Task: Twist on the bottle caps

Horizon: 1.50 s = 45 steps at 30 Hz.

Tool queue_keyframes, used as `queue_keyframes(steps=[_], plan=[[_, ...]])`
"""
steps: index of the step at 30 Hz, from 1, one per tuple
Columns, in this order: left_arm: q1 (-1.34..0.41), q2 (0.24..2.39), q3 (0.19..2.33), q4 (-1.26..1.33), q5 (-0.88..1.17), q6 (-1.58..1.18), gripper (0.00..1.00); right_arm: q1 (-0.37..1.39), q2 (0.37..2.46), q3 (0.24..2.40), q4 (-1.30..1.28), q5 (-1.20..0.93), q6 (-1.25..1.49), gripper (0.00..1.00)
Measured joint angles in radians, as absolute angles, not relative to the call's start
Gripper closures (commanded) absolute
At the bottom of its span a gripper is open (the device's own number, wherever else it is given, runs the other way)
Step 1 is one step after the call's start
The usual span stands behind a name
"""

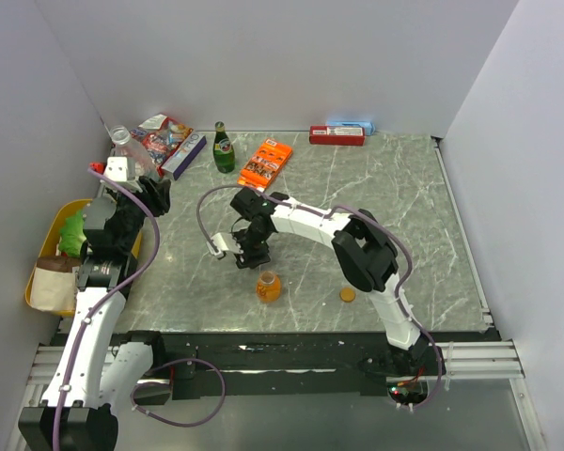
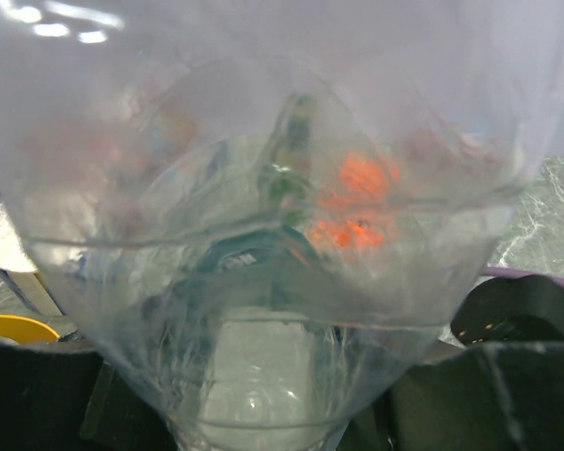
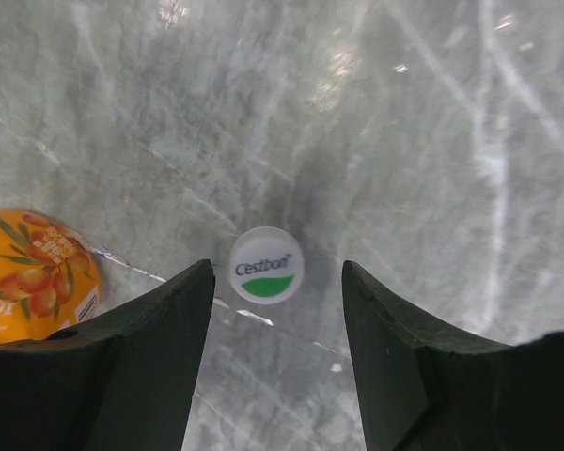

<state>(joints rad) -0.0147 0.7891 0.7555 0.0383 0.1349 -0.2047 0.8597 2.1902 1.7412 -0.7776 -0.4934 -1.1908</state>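
My right gripper hangs open just over the marble table. A whitish cap with a green mark lies flat between its fingertips, closer to the left one and touching neither. The squat orange bottle stands uncapped right beside that gripper. Further right on the table lies the orange-brown cap. At the left, my left gripper is shut on a translucent bottle, which fills the left wrist view. Its mouth shows in the top view.
A tall green glass bottle, an orange box, snack packs and a red box line the back. A yellow tray holding items sits off the table's left edge.
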Motion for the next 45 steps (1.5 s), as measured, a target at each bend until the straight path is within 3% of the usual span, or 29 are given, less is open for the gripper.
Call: queue_keyframes(steps=[12, 28, 36, 41, 45], plan=[[-0.014, 0.789, 0.74, 0.04, 0.143, -0.205, 0.91, 0.86, 2.208, 1.726, -0.77, -0.481, -1.195, 0.41], [-0.008, 0.796, 0.724, 0.045, 0.171, -0.205, 0.9, 0.862, 2.208, 1.726, -0.764, -0.482, -1.187, 0.62], [-0.007, 0.803, 0.692, 0.063, 0.248, -0.16, 0.99, 0.853, 2.2, 1.726, -0.719, -0.48, -1.14, 0.68], [-0.007, 0.815, 0.645, 0.089, 0.376, -0.038, 0.99, 0.786, 2.099, 1.721, -0.746, -0.487, -1.086, 0.68], [-0.007, 0.847, 0.612, 0.098, 0.522, 0.08, 0.99, 0.672, 1.895, 1.714, -0.806, -0.498, -1.045, 0.68]])
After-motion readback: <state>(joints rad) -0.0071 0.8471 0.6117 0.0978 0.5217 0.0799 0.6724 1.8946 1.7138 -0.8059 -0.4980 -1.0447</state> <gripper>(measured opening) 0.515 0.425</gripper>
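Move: The white cap lies flat on the table, right under the right hand, some 2 cm below the point between its open fingers. The orange bottle stands about 6 cm behind this hand and 5 cm to its right; the orange cap lies roughly 8 cm back and 25 cm right, and the orange packet 27 cm ahead and 4 cm right. From the left hand, already holding the clear bottle, the white cap is about 15 cm right, 5 cm back and 30 cm below. Straight down by just over 1 cm, the right hand settles around the white cap and stays low while its fingers close and pinch the cap by its sides. Then it lifts fast, some 13 cm up, and goes forward and right away from the orange bottle, turning about 20 degrees clockwise. The left hand keeps the clear bottle gripped, lowering it about 7 cm and moving right, mostly late, as it swings clockwise. ##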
